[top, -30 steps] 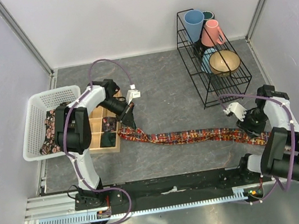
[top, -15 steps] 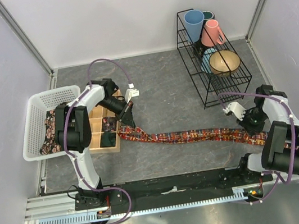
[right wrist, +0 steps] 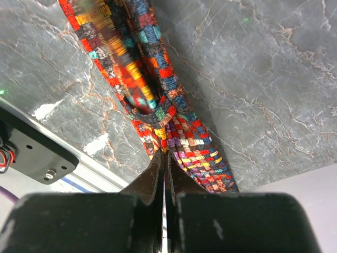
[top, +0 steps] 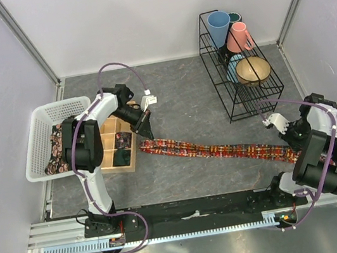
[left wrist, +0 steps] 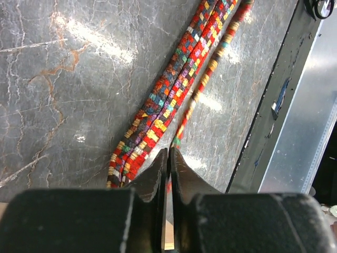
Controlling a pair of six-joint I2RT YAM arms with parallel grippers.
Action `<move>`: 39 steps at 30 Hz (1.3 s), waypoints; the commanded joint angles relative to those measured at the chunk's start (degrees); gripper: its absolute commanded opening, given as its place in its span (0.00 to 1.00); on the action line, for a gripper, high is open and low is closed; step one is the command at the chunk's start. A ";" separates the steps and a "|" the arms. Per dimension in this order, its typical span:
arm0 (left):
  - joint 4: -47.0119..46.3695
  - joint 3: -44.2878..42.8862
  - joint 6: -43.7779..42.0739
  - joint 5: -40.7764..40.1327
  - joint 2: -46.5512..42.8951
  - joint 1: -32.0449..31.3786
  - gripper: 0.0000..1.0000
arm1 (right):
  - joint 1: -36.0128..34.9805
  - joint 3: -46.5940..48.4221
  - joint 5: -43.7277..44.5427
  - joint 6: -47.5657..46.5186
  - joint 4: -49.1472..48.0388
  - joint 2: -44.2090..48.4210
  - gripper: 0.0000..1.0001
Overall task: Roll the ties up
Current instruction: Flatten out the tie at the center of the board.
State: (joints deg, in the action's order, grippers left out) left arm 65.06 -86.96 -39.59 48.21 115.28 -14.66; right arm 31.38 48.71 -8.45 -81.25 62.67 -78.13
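One tie [top: 217,151], multicoloured with red, orange and yellow, lies stretched across the grey table from near the wooden tray [top: 128,165] to the right arm. My left gripper [top: 146,130] is at its left, narrow end. In the left wrist view the jaws [left wrist: 169,153] stand nearly together, pinching a thin edge of the tie [left wrist: 168,95]. My right gripper [top: 293,139] is at the wide end. In the right wrist view it [right wrist: 164,155] is shut on a fold of the tie [right wrist: 142,68]. More patterned ties [top: 53,150] lie in the white basket [top: 33,122].
The wooden tray has compartments with dark items in them, next to the basket at the left. A black wire rack [top: 260,96] with cups and a bowl stands at the back right. A black and metal rail [top: 195,215] runs along the near edge.
The right gripper closed on the tie's wide end and moved right. The left gripper moved slightly back, and the tie now lies straighter, its left end off the tray's edge.
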 commanded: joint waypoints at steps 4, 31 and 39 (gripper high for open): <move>-4.84 0.38 0.40 0.67 -3.66 -1.34 0.13 | 0.44 0.34 -0.08 -2.33 0.52 -1.06 0.00; -53.27 30.97 -11.21 -25.44 -19.75 -20.68 0.99 | 0.44 0.42 -1.31 -1.10 2.54 -0.01 0.00; -53.19 32.46 -13.49 -27.99 -17.64 -22.26 1.00 | 0.44 0.51 -1.31 -1.36 2.45 -0.36 0.00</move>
State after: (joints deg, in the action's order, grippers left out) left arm 13.91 -55.90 -51.75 22.06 97.12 -36.12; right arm 31.68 48.69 -8.69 -82.15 63.94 -78.91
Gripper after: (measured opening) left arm 0.992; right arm 0.006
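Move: Just under the left fingertips, which are still at its raised edge, is the tie's left end, about 3 cm to the left, 2 cm back and 5 cm below. The stretch of tie ahead of the move lies some 7 cm to the hand's right, 3 cm back and 6 cm down. The wooden tray's middle is about 12 cm left and 2 cm forward. From the right hand, that stretch is around 43 cm left and 6 cm forward. Letting go of the tie's edge, the left fingers spread wide while the hand travels about 7 cm to the right along the tie and sinks some 4 cm towards it. On the way it swings back a few centimetres and forward again, its wrist rolling roughly 55 degrees, mostly about the fingers' own line. The right hand stays put, keeping its pinch on the tie's right part. ##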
